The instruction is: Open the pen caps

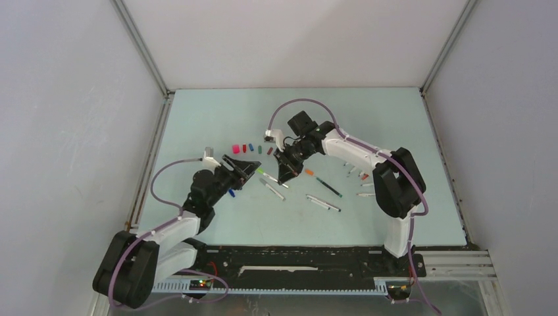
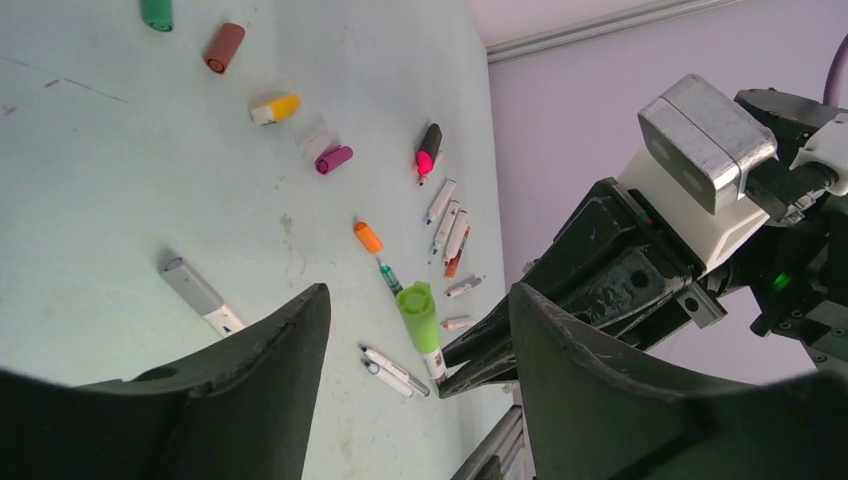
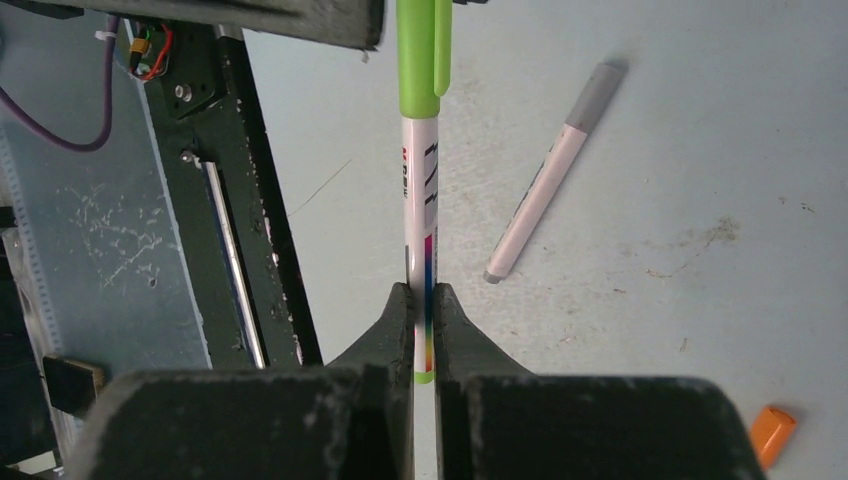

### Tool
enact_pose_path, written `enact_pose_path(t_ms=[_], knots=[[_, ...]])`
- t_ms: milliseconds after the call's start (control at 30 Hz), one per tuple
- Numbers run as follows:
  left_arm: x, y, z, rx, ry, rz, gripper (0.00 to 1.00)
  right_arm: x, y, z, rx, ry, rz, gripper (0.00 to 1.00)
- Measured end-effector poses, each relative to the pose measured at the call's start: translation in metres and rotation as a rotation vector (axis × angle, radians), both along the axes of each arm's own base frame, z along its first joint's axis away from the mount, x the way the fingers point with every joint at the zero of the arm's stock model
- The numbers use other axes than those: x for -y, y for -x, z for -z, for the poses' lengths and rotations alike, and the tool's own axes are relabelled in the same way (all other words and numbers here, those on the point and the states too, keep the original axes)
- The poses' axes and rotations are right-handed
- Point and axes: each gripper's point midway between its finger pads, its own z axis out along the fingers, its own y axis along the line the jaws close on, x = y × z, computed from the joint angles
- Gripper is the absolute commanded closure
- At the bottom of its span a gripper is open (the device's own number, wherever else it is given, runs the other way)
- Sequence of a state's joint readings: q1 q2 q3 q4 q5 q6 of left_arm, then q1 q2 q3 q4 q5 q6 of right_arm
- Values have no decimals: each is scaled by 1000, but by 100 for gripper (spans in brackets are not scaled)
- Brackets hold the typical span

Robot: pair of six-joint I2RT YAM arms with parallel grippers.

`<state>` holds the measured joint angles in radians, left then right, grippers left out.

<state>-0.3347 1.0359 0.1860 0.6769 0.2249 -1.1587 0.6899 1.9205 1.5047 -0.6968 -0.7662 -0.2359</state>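
Note:
My right gripper [image 3: 423, 300] is shut on the lower white barrel of a pen [image 3: 420, 200] that wears a bright green cap [image 3: 418, 60]. In the left wrist view that green cap [image 2: 418, 312] points up between the fingers of my left gripper [image 2: 420, 292], which stand open on either side of it without touching. From above, the left gripper [image 1: 242, 172] and right gripper [image 1: 287, 176] face each other over mid-table, the green pen [image 1: 262, 172] between them. Loose pen caps lie in a row behind: pink [image 1: 236, 148], red [image 1: 244, 147], blue [image 1: 251, 147].
An orange cap [image 1: 308, 172] and uncapped pens [image 1: 323, 203] lie right of the grippers. Several more pens [image 1: 358, 174] sit by the right arm. A black highlighter [image 2: 428, 150] and a magenta cap [image 2: 333, 159] lie beyond. The black base rail [image 3: 230, 250] runs along the near edge.

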Motion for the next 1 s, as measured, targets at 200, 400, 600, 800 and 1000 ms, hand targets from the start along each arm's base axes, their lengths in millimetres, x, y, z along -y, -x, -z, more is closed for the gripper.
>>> enact_pose_path(t_ms=[200, 400, 600, 800, 1000], knots=[[7, -5, 2, -21, -7, 2, 59, -2, 4, -1, -6, -6, -12, 100], [11, -4, 7, -45, -22, 7, 83, -4, 7, 0, -1, 0, -18, 100], [16, -6, 1, -34, -1, 18, 100, -8, 11, 4, 19, 24, -28, 83], [21, -4, -1, -24, 4, 36, 100, -8, 13, 4, 9, 30, -19, 70], [27, -4, -6, 0, 16, 57, 100, -9, 13, 3, 1, 31, -12, 93]])
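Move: The green pen cap, on the pen the right hand still grips near its tail, sits about 3 cm right of the open left fingers, 1 cm ahead and 1 cm lower. The grey pen lies on the table 7 cm right, 6 cm back and 13 below. From the right hand, the green cap is some 6 cm left, 3 ahead and 5 above, and the orange cap 8 cm right, 2 ahead and 11 below. Left fingers pinch the green cap, easing about 3 cm right; then the right fingers loosen around the barrel. ##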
